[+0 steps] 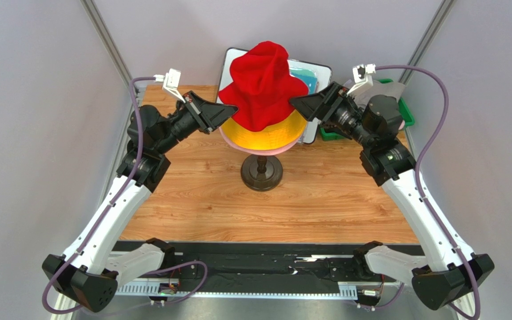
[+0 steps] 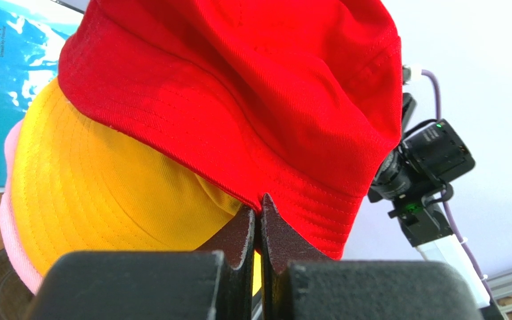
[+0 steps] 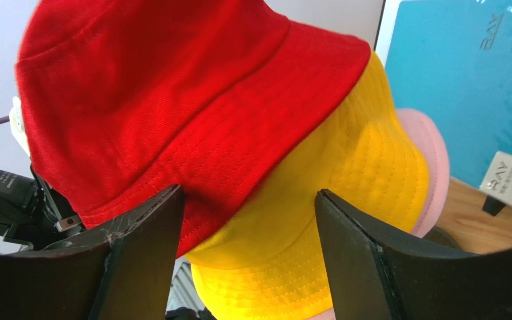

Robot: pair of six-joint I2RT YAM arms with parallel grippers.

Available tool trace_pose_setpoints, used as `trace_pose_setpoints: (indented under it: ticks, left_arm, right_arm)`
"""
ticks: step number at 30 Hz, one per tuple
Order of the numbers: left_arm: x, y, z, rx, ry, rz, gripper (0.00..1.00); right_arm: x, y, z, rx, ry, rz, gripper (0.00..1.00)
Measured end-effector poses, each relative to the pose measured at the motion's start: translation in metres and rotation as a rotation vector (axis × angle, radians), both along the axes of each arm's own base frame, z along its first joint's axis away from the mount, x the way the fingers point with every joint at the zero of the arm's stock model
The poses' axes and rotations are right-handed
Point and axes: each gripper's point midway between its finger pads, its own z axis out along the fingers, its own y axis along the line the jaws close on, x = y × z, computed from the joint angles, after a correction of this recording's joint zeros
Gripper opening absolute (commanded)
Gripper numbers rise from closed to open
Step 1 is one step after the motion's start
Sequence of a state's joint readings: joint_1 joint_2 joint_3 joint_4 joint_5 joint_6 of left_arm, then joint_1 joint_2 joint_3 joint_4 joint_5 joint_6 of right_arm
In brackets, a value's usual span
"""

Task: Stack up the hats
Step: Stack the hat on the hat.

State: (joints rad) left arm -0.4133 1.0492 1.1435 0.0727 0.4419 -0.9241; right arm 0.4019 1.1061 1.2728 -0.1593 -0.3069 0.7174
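A red hat sits tilted and bunched on top of an orange-yellow hat, which covers a pink hat on a stand. My left gripper is at the red hat's left brim; in the left wrist view it is shut, pinching the edge of the red hat above the orange-yellow hat. My right gripper is at the right brim. In the right wrist view it is open, its fingers either side of the red hat and orange-yellow hat, gripping neither. The pink hat peeks out below.
The stand's dark round base rests mid-table on the wooden top. A teal sheet with a white frame leans behind the hats. A green bin sits at the back right, behind my right arm.
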Motion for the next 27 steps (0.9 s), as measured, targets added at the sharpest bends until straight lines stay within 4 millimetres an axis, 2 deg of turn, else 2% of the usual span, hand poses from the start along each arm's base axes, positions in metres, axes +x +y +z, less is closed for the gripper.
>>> trace_pose_setpoints:
  ticks: [3,15,17,19,20,21,22,27]
  left_arm:
    - [0.000,0.000,0.000,0.009,-0.001,0.001,0.00]
    - [-0.001,0.000,-0.002,0.032,-0.013,-0.010,0.00]
    - [-0.001,0.000,-0.003,0.035,-0.016,-0.010,0.00]
    - [-0.002,0.000,-0.003,0.039,-0.017,-0.011,0.00]
    - [-0.002,0.000,-0.003,0.040,-0.018,-0.012,0.00]
    - [-0.002,0.000,-0.004,0.043,-0.021,-0.012,0.00]
    - [-0.002,-0.001,-0.004,0.045,-0.022,-0.012,0.00]
    - [-0.002,0.000,-0.005,0.069,-0.048,-0.013,0.00]
  right_arm:
    - [0.002,0.004,-0.006,0.036,0.027,0.022,0.73]
    - [0.001,0.010,0.021,0.152,-0.048,0.057,0.71]
    - [0.002,0.010,0.023,0.161,-0.053,0.057,0.68]
    - [0.003,0.010,0.025,0.166,-0.058,0.053,0.53]
    - [0.004,0.010,0.025,0.170,-0.058,0.051,0.41]
    - [0.005,0.010,0.025,0.173,-0.057,0.049,0.09]
    - [0.007,0.011,0.024,0.174,-0.057,0.048,0.00]
    - [0.011,0.014,0.023,0.174,-0.059,0.057,0.00]
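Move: The red hat, with its left brim edge already pinched in the left hand, has its middle about 7 cm to the right of that hand, some 3 cm ahead and 3 cm higher. From the open right hand its middle is roughly 7 cm left, 3 cm ahead and 3 cm up. Beneath it, the yellow hat's middle is some 7 cm left of the right hand, level fore and aft and 5 cm lower; the pink hat's is about 7 cm left, 1 cm back and 8 cm below. The red hat's right brim edge is what the right hand goes for: after a brief slight dip it climbs about 2.5 cm net, easing a little left and forward, and rolls some 10 degrees, its left side rising. Near the end its wide-open fingers shut, pinching the brim edge. The left hand keeps its pinch on the opposite brim edge and holds nearly still. ##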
